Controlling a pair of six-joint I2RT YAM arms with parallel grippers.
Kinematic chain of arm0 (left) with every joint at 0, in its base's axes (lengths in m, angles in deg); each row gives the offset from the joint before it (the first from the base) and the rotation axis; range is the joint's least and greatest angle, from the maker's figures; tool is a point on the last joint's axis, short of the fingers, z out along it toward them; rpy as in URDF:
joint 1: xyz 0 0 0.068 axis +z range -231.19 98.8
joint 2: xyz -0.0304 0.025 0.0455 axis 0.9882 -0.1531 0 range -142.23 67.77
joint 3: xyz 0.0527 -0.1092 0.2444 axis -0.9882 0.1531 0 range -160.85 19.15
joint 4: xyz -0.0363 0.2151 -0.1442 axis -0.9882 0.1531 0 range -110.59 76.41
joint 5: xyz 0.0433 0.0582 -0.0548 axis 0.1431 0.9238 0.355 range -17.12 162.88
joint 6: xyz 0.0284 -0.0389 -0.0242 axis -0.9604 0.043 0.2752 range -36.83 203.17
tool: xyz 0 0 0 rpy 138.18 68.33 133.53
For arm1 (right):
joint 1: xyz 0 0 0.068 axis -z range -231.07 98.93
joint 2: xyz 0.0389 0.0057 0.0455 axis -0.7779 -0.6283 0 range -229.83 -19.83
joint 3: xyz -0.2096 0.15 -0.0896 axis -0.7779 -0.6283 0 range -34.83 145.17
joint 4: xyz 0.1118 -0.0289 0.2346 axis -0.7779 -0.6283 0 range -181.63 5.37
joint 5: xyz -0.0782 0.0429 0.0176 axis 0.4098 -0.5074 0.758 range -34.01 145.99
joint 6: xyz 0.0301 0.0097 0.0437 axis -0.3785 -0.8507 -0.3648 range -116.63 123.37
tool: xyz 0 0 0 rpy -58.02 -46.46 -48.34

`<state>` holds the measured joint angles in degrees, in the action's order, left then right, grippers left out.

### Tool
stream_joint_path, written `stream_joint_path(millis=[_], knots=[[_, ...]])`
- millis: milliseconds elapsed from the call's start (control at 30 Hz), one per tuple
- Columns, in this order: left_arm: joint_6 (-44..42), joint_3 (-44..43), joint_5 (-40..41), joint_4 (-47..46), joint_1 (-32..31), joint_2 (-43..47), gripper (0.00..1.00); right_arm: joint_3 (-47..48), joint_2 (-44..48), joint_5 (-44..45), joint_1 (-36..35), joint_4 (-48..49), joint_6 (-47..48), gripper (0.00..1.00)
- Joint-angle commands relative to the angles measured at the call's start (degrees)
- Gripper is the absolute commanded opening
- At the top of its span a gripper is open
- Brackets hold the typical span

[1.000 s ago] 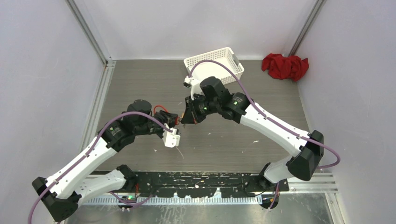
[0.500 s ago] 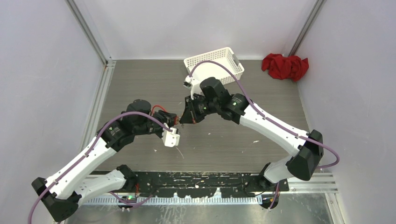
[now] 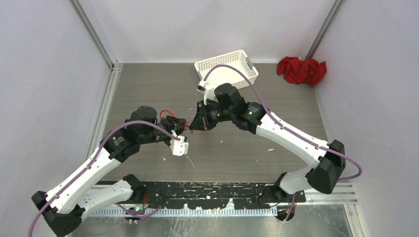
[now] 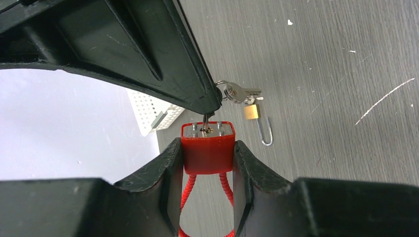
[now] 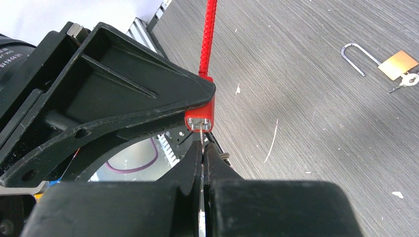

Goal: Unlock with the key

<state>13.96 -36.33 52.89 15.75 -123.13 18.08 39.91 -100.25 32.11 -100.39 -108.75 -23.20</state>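
Note:
A red lock (image 4: 207,148) with a red cable loop (image 4: 190,195) is clamped by its sides in my left gripper (image 4: 207,154), keyhole face turned away from the wrist. My right gripper (image 5: 203,148) is shut on a thin key (image 5: 202,136), and the key's tip is in the keyhole of the red lock (image 5: 200,116). In the left wrist view the key blade (image 4: 205,120) runs from the right fingertips into the lock face. A key ring with spare keys (image 4: 237,92) hangs beside those fingertips. From above, both grippers meet at the lock (image 3: 186,127), mid-table.
A small brass padlock (image 5: 398,64) with its shackle open lies on the table below the grippers. A white basket (image 3: 226,66) stands at the back centre. A red cloth (image 3: 301,70) lies in the back right corner.
Both arms have shifted slightly, the left wrist a little leftward. Key and lock stay joined and both grips are unchanged.

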Motion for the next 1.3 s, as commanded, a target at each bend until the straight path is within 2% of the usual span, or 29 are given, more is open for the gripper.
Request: stream_joint_path(millis=[0,400,567,900,1067,1100,1200,1267], knots=[[-1.6,-0.5,-5.8,-8.0,-0.9,1.5,0.0,-0.5,1.6,2.1,-0.3,6.5,-1.2,0.01],[-11.4,0.6,-7.9,-5.3,-1.5,2.1,0.0,5.6,-1.6,3.6,-0.6,-3.6,2.9,0.01],[-10.2,0.6,-7.2,-5.5,-1.9,1.5,0.0,5.0,-1.5,3.4,-0.6,-1.9,1.8,0.01],[-0.1,-1.3,-4.5,-10.4,-2.0,-0.3,0.0,1.7,-1.2,7.5,-1.8,7.0,-2.4,0.01],[0.1,-0.5,-4.8,-11.1,-2.4,0.2,0.0,1.6,-2.0,7.7,-1.9,8.5,-3.4,0.01],[0.1,-0.3,-4.8,-11.1,-2.4,0.4,0.0,1.5,-1.9,7.6,-1.8,8.5,-3.2,0.05],[-0.9,0.8,-3.7,-10.8,-2.4,1.2,0.0,1.3,-0.7,7.2,-1.6,7.6,-2.4,0.36],[-1.0,1.3,-2.6,-10.7,-2.3,1.4,0.0,1.2,0.9,5.4,-0.9,6.8,-1.6,0.46]])
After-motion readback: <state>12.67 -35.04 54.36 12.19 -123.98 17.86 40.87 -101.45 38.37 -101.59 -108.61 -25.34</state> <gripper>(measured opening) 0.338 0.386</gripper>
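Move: Between my right fingertips, already shut, is the key, its blade in the face of the red cable lock, whose body sits about 3 cm to the left of this hand, level with it. From my left hand, which grips that lock, the body lies about 1 cm to the right. The ring with the spare key hangs some 2 cm below my right hand and 1 cm to its left. The brass padlock lies on the table roughly 13 cm ahead of my right hand, 1 cm to its left and 25 cm down. With my right hand still pinching the key, I roll my left wrist about 10 degrees round its finger line, clockwise looking along the fingers, twisting the red lock round the key, then mostly back. Both hands ease forward about 1 cm, the right one closing slightly leftward on the lock; last, my right fingers open and let go of the key. ##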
